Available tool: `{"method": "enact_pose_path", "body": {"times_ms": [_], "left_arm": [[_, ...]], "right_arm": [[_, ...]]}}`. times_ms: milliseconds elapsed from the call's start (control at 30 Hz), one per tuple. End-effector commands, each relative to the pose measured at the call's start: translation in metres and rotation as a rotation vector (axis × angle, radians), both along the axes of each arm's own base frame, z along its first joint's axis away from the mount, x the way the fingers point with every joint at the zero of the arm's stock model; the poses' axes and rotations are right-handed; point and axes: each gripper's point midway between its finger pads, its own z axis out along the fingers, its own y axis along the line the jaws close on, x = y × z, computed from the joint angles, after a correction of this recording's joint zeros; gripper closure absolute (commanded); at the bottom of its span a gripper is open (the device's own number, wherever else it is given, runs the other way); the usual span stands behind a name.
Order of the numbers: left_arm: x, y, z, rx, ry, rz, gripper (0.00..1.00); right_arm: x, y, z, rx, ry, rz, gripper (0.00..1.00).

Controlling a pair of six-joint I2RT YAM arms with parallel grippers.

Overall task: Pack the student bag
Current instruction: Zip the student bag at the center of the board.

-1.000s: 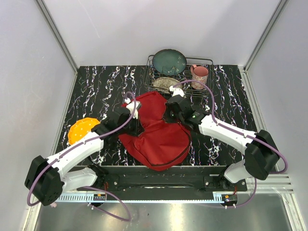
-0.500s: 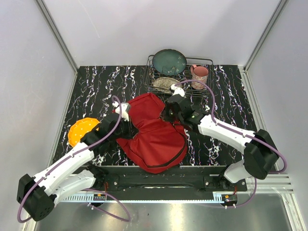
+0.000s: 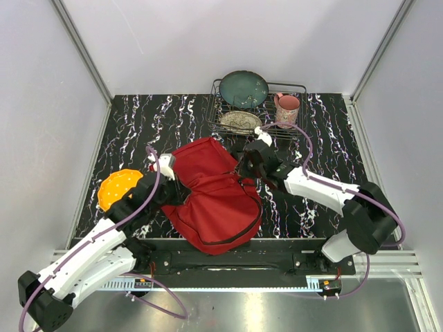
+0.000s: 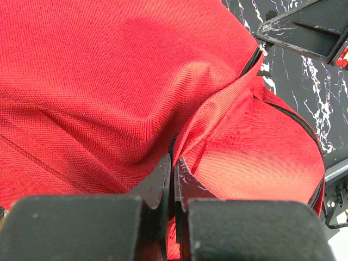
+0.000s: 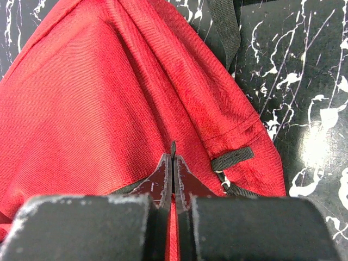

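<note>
The student bag (image 3: 214, 202), a red fabric backpack with black zippers, lies on the black marbled table between both arms. My left gripper (image 3: 177, 191) is at its left edge. In the left wrist view this gripper (image 4: 174, 163) is shut on a fold of the red bag (image 4: 109, 81) beside a black zipper line. My right gripper (image 3: 240, 171) is at the bag's far right side. The right wrist view shows this gripper (image 5: 173, 157) shut on a raised ridge of the bag (image 5: 98, 98), with a small black tab just past the tips. A dark strap (image 5: 225, 27) trails off the bag's far end.
An orange disc (image 3: 118, 188) lies left of the bag, close under the left arm. At the back stands a wire dish rack (image 3: 302, 88) holding a teal plate (image 3: 243, 88), a smaller plate (image 3: 239, 121) and a pink mug (image 3: 286, 107).
The left arm has drawn back to the left and toward the near edge, dragging the bag's left side with it. The right gripper has shifted slightly, still holding the bag.
</note>
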Motion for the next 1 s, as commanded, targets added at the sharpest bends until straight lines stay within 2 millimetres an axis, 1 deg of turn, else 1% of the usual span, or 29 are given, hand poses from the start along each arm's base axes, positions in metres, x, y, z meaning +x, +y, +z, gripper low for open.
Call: {"method": "enact_pose_path", "body": {"times_ms": [0,67,100,133,167,200,233,267,300,333,367,400,433,467,500,567,600,667,700,733,767,800,867,900,933,967], "left_arm": [[0.012,0.010,0.010,0.010,-0.050,0.069,1.00],[0.014,-0.003,0.014,-0.017,-0.054,0.018,1.00],[0.016,-0.009,0.019,-0.019,-0.071,-0.014,1.00],[0.021,-0.018,0.020,-0.026,-0.072,-0.042,1.00],[0.026,-0.023,0.028,-0.032,-0.092,-0.055,1.00],[0.031,-0.027,0.031,-0.017,-0.111,-0.079,1.00],[0.035,-0.038,0.031,-0.019,-0.110,-0.121,1.00],[0.042,-0.045,0.047,-0.031,-0.141,-0.145,1.00],[0.046,-0.051,0.052,-0.017,-0.163,-0.178,1.00],[0.050,-0.062,0.052,-0.019,-0.160,-0.226,1.00],[0.057,-0.069,0.066,-0.026,-0.192,-0.243,1.00],[0.061,-0.073,0.070,-0.012,-0.212,-0.269,1.00],[0.064,-0.079,0.064,0.004,-0.190,-0.297,1.00],[0.070,-0.084,0.077,0.001,-0.210,-0.300,1.00],[0.075,-0.085,0.071,0.020,-0.191,-0.295,1.00],[0.082,-0.079,0.066,0.054,-0.168,-0.246,1.00],[0.082,-0.073,0.059,0.077,-0.139,-0.221,0.99],[0.080,-0.064,0.049,0.101,-0.106,-0.178,0.80],[0.076,-0.060,0.051,0.095,-0.111,-0.170,0.72],[0.072,-0.057,0.051,0.090,-0.114,-0.167,0.59],[0.067,-0.053,0.046,0.089,-0.109,-0.162,0.50],[0.063,-0.050,0.060,0.067,-0.152,-0.157,0.40],[0.059,-0.043,0.069,0.072,-0.204,-0.163,0.26],[0.055,-0.042,0.087,0.052,-0.270,-0.175,0.25],[0.052,-0.044,0.097,0.038,-0.309,-0.204,0.23],[0.051,-0.044,0.107,0.046,-0.359,-0.224,0.17]], "right_arm": [[0.010,-0.023,0.001,0.000,-0.036,-0.078,1.00],[0.007,-0.030,0.006,0.005,-0.059,-0.092,1.00],[0.005,-0.034,0.022,0.026,-0.092,-0.100,1.00],[0.002,-0.039,0.026,0.023,-0.107,-0.102,1.00],[-0.001,-0.046,0.047,0.045,-0.154,-0.117,1.00],[-0.003,-0.050,0.055,0.049,-0.174,-0.125,1.00],[-0.006,-0.057,0.061,0.046,-0.193,-0.134,1.00],[-0.010,-0.066,0.079,0.063,-0.234,-0.155,1.00],[-0.013,-0.071,0.086,0.066,-0.250,-0.159,1.00],[-0.017,-0.075,0.089,0.064,-0.261,-0.160,1.00],[-0.021,-0.082,0.098,0.079,-0.283,-0.173,1.00],[-0.024,-0.085,0.100,0.080,-0.286,-0.176,1.00],[-0.028,-0.087,0.099,0.089,-0.283,-0.178,1.00],[-0.033,-0.090,0.106,0.111,-0.296,-0.179,1.00],[-0.035,-0.090,0.104,0.114,-0.292,-0.171,1.00],[-0.037,-0.088,0.091,0.096,-0.259,-0.156,1.00],[-0.037,-0.086,0.086,0.086,-0.245,-0.151,1.00],[-0.036,-0.080,0.072,0.074,-0.208,-0.133,1.00],[-0.035,-0.079,0.066,0.068,-0.195,-0.131,1.00],[-0.034,-0.076,0.061,0.066,-0.186,-0.129,1.00],[-0.031,-0.073,0.055,0.060,-0.175,-0.123,1.00],[-0.030,-0.071,0.051,0.056,-0.167,-0.121,1.00],[-0.028,-0.068,0.044,0.051,-0.152,-0.116,1.00],[-0.028,-0.067,0.041,0.048,-0.146,-0.115,1.00],[-0.028,-0.066,0.041,0.053,-0.145,-0.114,1.00],[-0.028,-0.064,0.040,0.057,-0.143,-0.108,1.00]]}}
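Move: On the red bag's front fold, the left fingers are already shut on the fold's left end. The zipper end pinched by the right fingers lies about 17 cm to their right and 8 cm farther out; the yellow plate is some 20 cm to their left, 3 cm ahead. For the right hand, the bag's side strap, where it is headed, sits about 3 cm right, 1 cm back and slightly lower, with the dish rack some 20 cm ahead, 6 cm right. Following the bag rightward, the left hand dips a little, travels about 7 cm right and 6 cm forward, then opens wide, lets go of the fold, rises and eases back left. The right hand keeps its pinch at the zipper end throughout, swinging some 8 cm right and 4 cm back over a steep arc, up about 9 cm then down more than half of that. ##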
